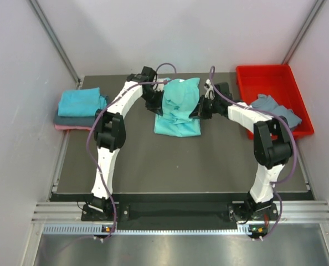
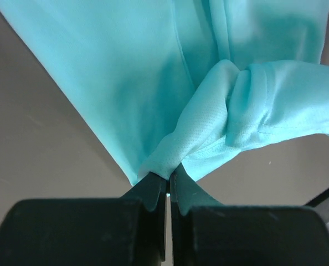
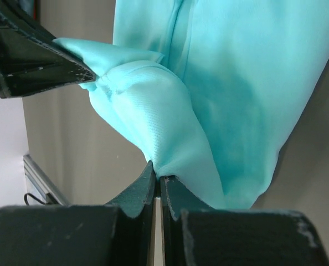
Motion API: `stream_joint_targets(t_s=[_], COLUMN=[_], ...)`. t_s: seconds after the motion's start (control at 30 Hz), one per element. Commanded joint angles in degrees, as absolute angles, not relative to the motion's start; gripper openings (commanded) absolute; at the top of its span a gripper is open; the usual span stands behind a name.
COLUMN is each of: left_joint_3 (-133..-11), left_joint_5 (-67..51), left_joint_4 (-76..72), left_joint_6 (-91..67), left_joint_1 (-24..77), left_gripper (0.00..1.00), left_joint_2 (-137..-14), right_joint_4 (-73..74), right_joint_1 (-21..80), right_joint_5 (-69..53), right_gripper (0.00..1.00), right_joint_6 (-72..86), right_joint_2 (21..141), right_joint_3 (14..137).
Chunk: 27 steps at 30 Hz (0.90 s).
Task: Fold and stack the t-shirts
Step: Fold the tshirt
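A turquoise t-shirt point(image 1: 178, 108) hangs between my two grippers above the middle of the table, its lower part resting on the surface. My left gripper point(image 1: 159, 105) is shut on a bunched edge of the shirt point(image 2: 126, 83), the cloth pinched at its tips point(image 2: 169, 176). My right gripper point(image 1: 197, 111) is shut on the opposite edge of the shirt point(image 3: 236, 83), pinched at its tips point(image 3: 158, 176). At the far left lies a folded stack: a teal t-shirt point(image 1: 80, 101) on a slate grey-blue one point(image 1: 75, 118) on a pink one point(image 1: 67, 127).
A red tray point(image 1: 264, 77) stands at the back right, with a crumpled slate grey-blue t-shirt point(image 1: 275, 108) lying inside it. The dark table point(image 1: 181, 160) is walled by white panels. The left gripper's fingers point(image 3: 37, 61) show in the right wrist view.
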<state>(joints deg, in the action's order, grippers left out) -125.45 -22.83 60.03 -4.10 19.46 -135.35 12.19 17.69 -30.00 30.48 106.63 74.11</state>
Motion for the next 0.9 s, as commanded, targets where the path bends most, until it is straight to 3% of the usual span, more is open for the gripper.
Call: stream_joint_targets(t_s=[0.0,0.47,0.53,0.6,0.63,0.67,0.7,0.87], left_joint_3=[-130.5,-134.2,-135.2,-137.9,-138.4,-138.9,-139.2,-133.2], left_joint_5=[-22.2,-21.9,-22.0,-20.3,-19.9,-19.7,-19.3,-19.8], left_joint_4=[58.0,54.0,52.3,52.1,51.6,51.3,51.0,52.0], left_joint_6=[-4.0,-5.5,-5.3,-5.3,-5.0,-4.8,-4.8,-5.8], left_joint_1=[17.5,15.0,15.0,15.0,15.2,15.2,15.2,14.8], left_gripper=[0.00,0.01,0.18,0.42,0.48,0.53,0.57,0.63], left_joint_2=[-135.2,-139.0,-140.3,-141.6,-141.3,-139.8,-138.6,-128.3], right_joint_4=[8.9,6.8,6.2,6.1,6.3,7.3,7.9,11.7], right_joint_1=[16.3,15.3,15.3,15.4,15.1,15.1,14.9,12.6], right_joint_5=[-30.1,-28.0,-27.1,-25.9,-25.7,-25.7,-25.7,-26.2], right_gripper=[0.00,0.00,0.01,0.26,0.34,0.46,0.49,0.54], right_joint_6=[29.2,28.0,27.4,26.7,26.4,25.8,24.3,25.6], right_joint_2=[108.6,114.9,116.0,116.2,115.5,114.8,114.0,105.0], right_joint_3=[79.4,84.4,84.6,85.0,85.2,85.8,85.8,80.7])
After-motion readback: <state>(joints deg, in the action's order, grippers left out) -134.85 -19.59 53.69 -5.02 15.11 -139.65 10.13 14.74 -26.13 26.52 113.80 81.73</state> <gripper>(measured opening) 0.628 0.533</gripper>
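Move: My left hand still pinches one corner of the t-shirt's hem. Its landing place on the shirt's upper part is some 6 cm ahead, 2 cm left and 3 cm down, with the collar about 13 cm ahead and 8 cm right. My right hand holds the other corner; its landing place is about 5 cm ahead, 1 cm right and 3 cm down. The folded stack is roughly 30 cm left and 3 cm ahead of my left hand. I carry both hem corners about 5 cm forward over the shirt towards the collar, my left hand also drawing some 3 cm left and arching up about 2 cm. Then I dip both hands a couple of centimetres, open the fingers wide to let go of the corners, and start to lift. My left hand edges a little farther forward, while my right backs off slightly to the right. ##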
